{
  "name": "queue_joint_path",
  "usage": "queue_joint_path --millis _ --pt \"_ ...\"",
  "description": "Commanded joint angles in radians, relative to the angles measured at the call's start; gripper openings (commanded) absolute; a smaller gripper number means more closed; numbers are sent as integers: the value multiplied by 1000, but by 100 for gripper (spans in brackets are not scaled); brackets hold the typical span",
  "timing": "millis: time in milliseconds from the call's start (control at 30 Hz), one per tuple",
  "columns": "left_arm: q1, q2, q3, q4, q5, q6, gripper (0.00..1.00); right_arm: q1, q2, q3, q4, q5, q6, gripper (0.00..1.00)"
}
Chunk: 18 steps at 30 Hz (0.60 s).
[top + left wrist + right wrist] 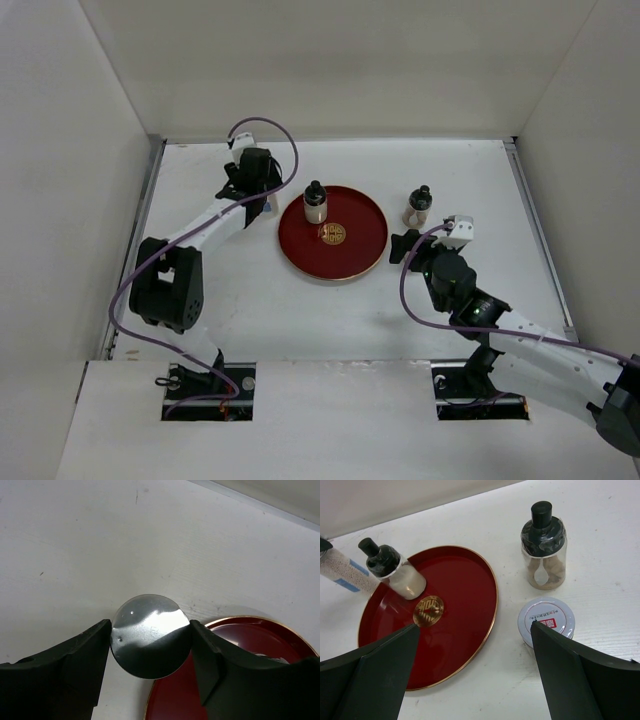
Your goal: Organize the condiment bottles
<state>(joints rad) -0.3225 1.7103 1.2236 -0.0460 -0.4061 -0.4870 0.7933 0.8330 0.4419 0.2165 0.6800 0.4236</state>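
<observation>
My left gripper (pixel 262 200) is shut on a tall white cylinder bottle with a blue label (pixel 345 573), standing just off the left rim of the round red tray (pixel 352 250). Its shiny silver top (pixel 150 636) sits between both fingers in the left wrist view. A squat pale bottle with a black cap (pixel 315 202) stands on the tray's far left part (pixel 394 571). A second black-capped bottle (pixel 418 207) stands on the table right of the tray (pixel 543 547). A low jar with a white printed lid (pixel 546 619) stands just in front of it. My right gripper (pixel 475 626) is open and empty above the tray's right rim and this jar.
White walls enclose the table on the left, back and right. The tray (pixel 455 590) has a gold emblem (pixel 428 611) at its centre. The tray's edge (pixel 240 640) shows under my left fingers. The right arm (pixel 500 325) stretches across the near right.
</observation>
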Motion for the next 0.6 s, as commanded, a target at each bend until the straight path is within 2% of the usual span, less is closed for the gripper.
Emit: queue_joint_path --millis 0,133,300,433,567 --pt "-16 -162 -83 46 -35 -25 34 1 -11 15 37 -8 4 100" --pt "-57 -357 -235 112 -111 -16 33 1 -9 14 44 -10 6 100" --pt "-163 -520 -318 117 -135 7 33 1 3 18 44 -2 -3 100" --pt "-256 -551 -335 121 -132 8 33 1 0 15 38 -4 9 100" --pt "-293 -489 -334 147 -123 11 33 -6 -12 9 35 0 21 100"
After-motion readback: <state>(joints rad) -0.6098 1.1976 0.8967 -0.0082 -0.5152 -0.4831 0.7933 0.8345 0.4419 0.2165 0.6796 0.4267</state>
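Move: The left gripper already holds the silver-capped bottle near its cap and is bound for the red plate, whose middle lies about 13 cm to its right, 5 cm nearer the base and some 10 cm below. A black-capped bottle stands on the plate's far-left part, about 9 cm right of this hand, 2 cm back and 5 cm lower. From the idle right hand, the plate's middle is roughly 14 cm ahead, 15 cm left and 15 cm down. Keep the left fingers shut on the silver-capped bottle and pull it back towards the base about 12 cm, nearly level at first, then rising some 8 cm. Over the last part swing right about 6 cm, round the near side of the black-capped bottle and in towards the plate, tipping the fingers up and turning them clockwise, each a little over 10 degrees. ##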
